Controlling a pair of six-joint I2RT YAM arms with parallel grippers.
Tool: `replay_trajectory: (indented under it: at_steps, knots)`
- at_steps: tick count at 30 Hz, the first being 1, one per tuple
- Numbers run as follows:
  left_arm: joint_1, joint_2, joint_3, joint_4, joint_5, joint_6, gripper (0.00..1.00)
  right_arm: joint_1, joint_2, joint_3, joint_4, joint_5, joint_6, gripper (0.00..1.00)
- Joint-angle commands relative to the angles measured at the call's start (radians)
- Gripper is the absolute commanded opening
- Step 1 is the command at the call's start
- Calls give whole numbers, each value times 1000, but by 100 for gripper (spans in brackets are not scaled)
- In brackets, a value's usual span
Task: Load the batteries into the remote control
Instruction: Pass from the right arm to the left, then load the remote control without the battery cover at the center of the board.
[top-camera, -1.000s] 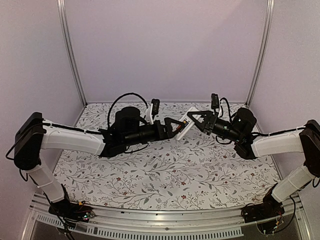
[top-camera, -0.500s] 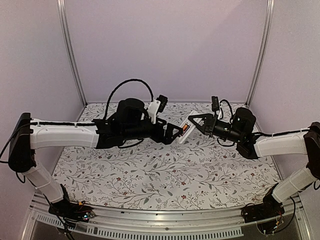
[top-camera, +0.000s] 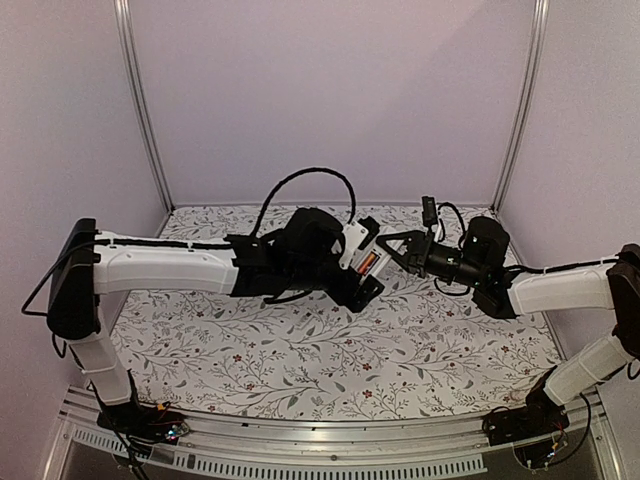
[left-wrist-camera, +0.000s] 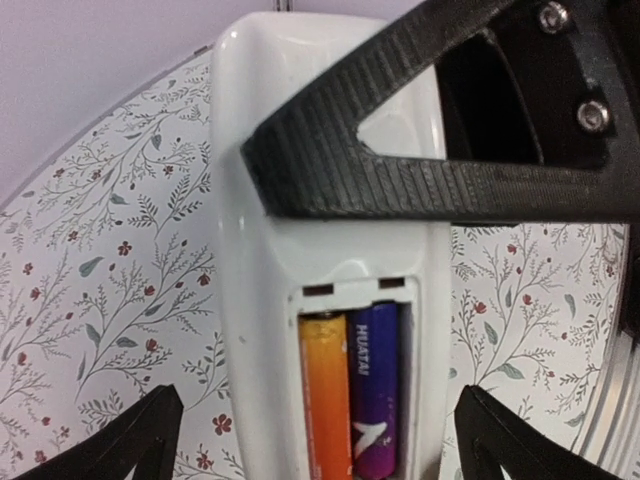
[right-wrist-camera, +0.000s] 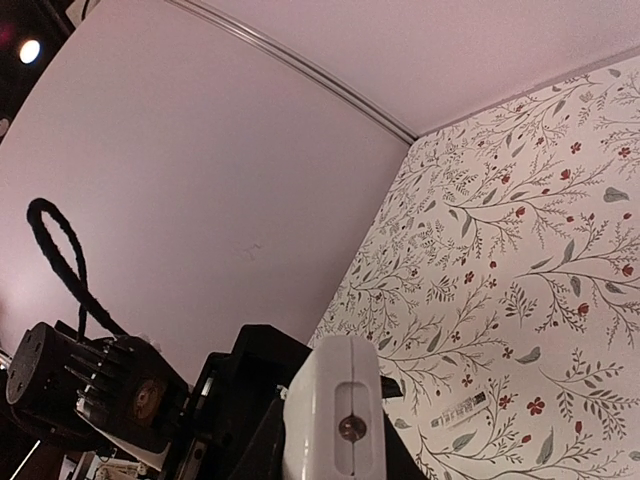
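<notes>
The white remote control (top-camera: 369, 262) hangs in the air over the middle of the table, with my right gripper (top-camera: 388, 250) shut on its upper part. In the left wrist view the remote control (left-wrist-camera: 250, 300) shows its back with the battery bay uncovered. Two batteries lie in it side by side, one orange (left-wrist-camera: 322, 400) and one dark purple (left-wrist-camera: 372, 385). A black finger of the right gripper (left-wrist-camera: 400, 170) crosses the remote above the bay. My left gripper (left-wrist-camera: 318, 455) is open, one fingertip on each side of the remote and apart from it. The right wrist view shows the remote's end face (right-wrist-camera: 338, 420).
The table carries a floral-patterned cloth (top-camera: 300, 350), with pale walls and metal posts (top-camera: 140, 100) around it. A small printed label (right-wrist-camera: 462, 408) lies on the cloth. The left arm's black wrist (right-wrist-camera: 240, 390) sits close to the left of the remote.
The left arm has swung right and lower, bringing its open gripper up to the remote. The right arm has hardly moved and still holds the remote.
</notes>
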Motion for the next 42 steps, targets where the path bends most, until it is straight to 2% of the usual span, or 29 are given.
replay_trajectory:
  at_steps: [1,7,13,15,18,23,25,31,36,42]
  knots:
    - [-8,39,58,-74,-88,42,94,3,6,-17,3,10,6,1]
    - [-6,58,95,-109,-120,76,82,7,12,-24,3,5,9,2]
    - [3,47,70,-96,-57,139,52,7,4,-40,-1,-18,20,10]
    - [7,29,45,-74,-30,160,45,6,-4,-47,-15,-25,20,17]
    - [18,17,34,-94,10,211,40,1,-19,-62,-45,-35,14,36]
    - [41,3,18,-170,85,268,38,-51,-71,-97,-145,-51,-5,58]
    - [49,11,8,-219,139,302,39,-80,-111,-113,-209,-49,-30,70]
    - [54,136,62,-406,250,390,40,-154,-198,-130,-446,-24,-131,75]
    - [57,231,125,-499,278,404,42,-194,-234,-146,-504,-33,-173,76]
    - [61,338,213,-600,229,414,45,-204,-247,-150,-514,-37,-197,76]
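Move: Between the left hand's open fingers stands the remote control, bay side towards that hand, its middle about 2 cm ahead, 2 cm right and 2 cm up. The right fingertips still grip its upper part, some 3 cm ahead, 4 cm right and 6 cm above the left hand point. The battery cover lies on the table about 14 cm left, 2 cm back and 19 cm below. From the right hand, the remote's middle is about 1 cm back, 2 cm left and 4 cm down. Edging forward about 1 cm, the left hand closes its wide-open fingers to roughly half, pinching the remote's long sides beside the battery bay while the right hand holds still. The right fingers then open, let go and back off about 9 cm right and 8 cm down; the left hand lowers the remote some 16 cm, drifting back and left about 5 cm each, its left side rolling up and the hand turning clockwise. ##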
